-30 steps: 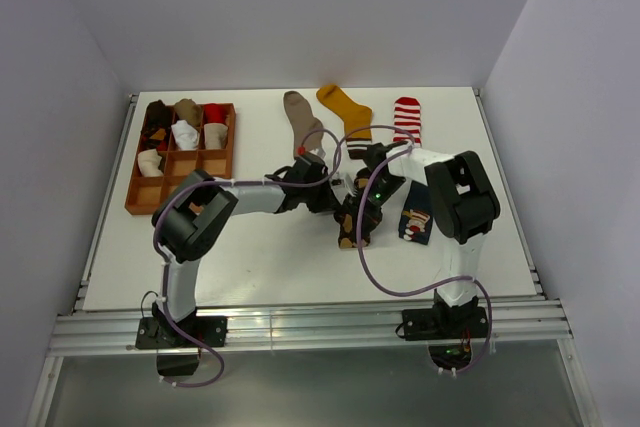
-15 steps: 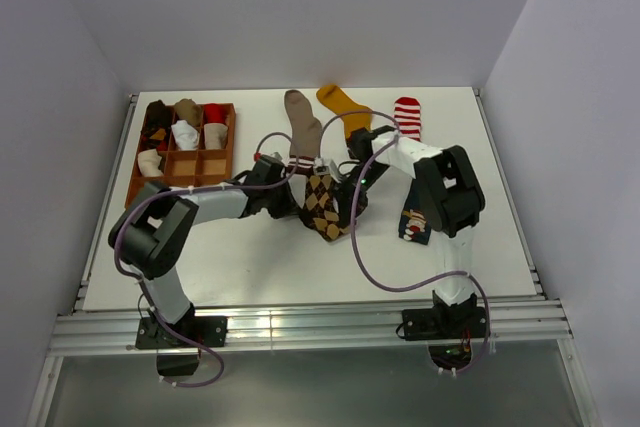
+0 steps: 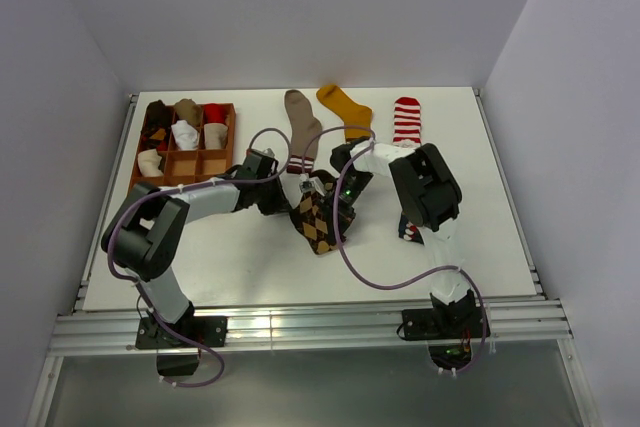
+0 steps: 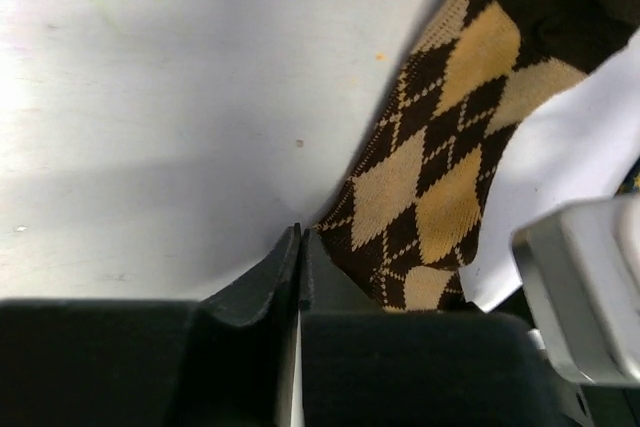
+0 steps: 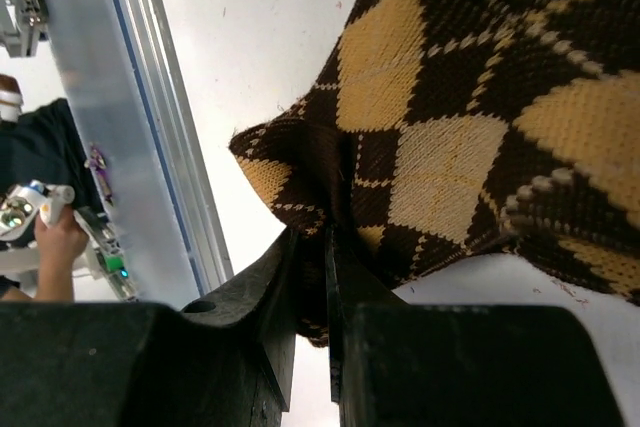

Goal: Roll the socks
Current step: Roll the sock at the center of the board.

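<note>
A brown argyle sock (image 3: 318, 225) lies spread at mid-table between my two grippers, its dark toe pointing toward the back edge. My left gripper (image 3: 291, 201) is shut, and a corner of the sock (image 4: 440, 177) runs taut right up to its fingertips (image 4: 300, 232). My right gripper (image 3: 339, 196) is shut on a fold at the sock's other edge (image 5: 480, 147), with fabric pinched between its fingers (image 5: 325, 232). Further back lie a taupe sock (image 3: 300, 117), a mustard sock (image 3: 345, 107) and a red-white striped sock (image 3: 406, 119). A navy sock (image 3: 404, 228) is mostly hidden behind the right arm.
A wooden grid tray (image 3: 133, 185) at the back left holds several rolled socks. Purple cables loop over both arms and the sock area. The right wrist view shows the table's metal front rail (image 5: 120, 127) and a person's hand (image 5: 60, 237) beyond it.
The left arm swung left and the right gripper followed. The argyle sock went from a bunched lump between the grippers to a spread-out shape. Both grippers stayed shut.
</note>
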Controlling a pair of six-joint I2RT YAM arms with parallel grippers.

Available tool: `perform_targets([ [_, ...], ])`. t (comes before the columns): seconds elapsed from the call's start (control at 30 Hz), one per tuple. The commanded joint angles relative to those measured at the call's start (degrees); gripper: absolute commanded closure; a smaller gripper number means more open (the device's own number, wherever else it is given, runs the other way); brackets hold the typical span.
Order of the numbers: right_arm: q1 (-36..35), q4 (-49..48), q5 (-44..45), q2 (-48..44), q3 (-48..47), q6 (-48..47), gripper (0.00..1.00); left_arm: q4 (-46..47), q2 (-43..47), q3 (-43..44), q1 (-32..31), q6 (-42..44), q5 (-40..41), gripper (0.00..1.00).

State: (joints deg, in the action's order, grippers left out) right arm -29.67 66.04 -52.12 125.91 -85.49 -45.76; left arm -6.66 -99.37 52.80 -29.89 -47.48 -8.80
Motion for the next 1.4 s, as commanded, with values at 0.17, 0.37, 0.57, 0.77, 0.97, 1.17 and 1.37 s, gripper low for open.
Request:
perform_targets([
  [0.17,-0.39,-3.02,5.45,-2.42,1.65,6.73,0.88,5.33,0.93,1.79,-2.89,3.01,0.18,0.70],
  [0.37,-0.56,-3.73,5.98,-0.05,0.07,9.02,0.88,5.60,8.56,-1.46,-3.07,4.76,4.57,0.64],
  [0.57,-1.18,-1.27,6.85,3.90,-5.73,11.47,0.88,7.78,21.12,-9.72,-5.35,8.98,11.77,0.63],
  [0.77,-2.41,1.10,6.94,6.71,-9.60,12.53,0.87,12.98,22.04,-12.81,-13.87,15.22,9.68,0.58],
  [0.97,-2.59,0.67,7.47,7.60,-9.87,12.89,0.87,19.12,13.69,-11.66,-21.61,17.43,8.53,0.56],
  [1.17,-2.59,1.11,7.03,7.34,-9.87,12.27,0.87,26.42,10.52,-14.30,-21.88,18.13,7.92,0.53],
  [1.37,-2.67,1.28,7.12,7.25,-10.04,12.18,0.87,27.75,8.93,-15.35,-22.23,18.22,5.03,0.58],
])
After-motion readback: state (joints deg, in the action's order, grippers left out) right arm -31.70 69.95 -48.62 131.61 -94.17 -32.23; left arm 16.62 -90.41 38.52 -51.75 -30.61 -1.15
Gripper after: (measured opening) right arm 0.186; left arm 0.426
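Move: Pinched in the right fingers, the near end of the argyle sock lies about 8 cm back and 10 cm right of the left hand, roughly level; the left fingers are shut on its left corner. The sock's middle is some 2 cm back and 8 right of the left hand, and about 5 ahead and 2 left of the right. From the left hand, the grey-brown sock lies roughly 21 cm ahead and 3 right, the navy sock 5 back and 29 right. Letting go of the sock's left corner, the left hand opens to nearly half, arcs up some 8 cm and over back and to the right, then down beside the right fingertips at the near end, turning about 30 degrees clockwise as its fingers tip up and forward. The right hand keeps its pinch there, rolling roughly 10 degrees while easing about 1.5 cm left. ##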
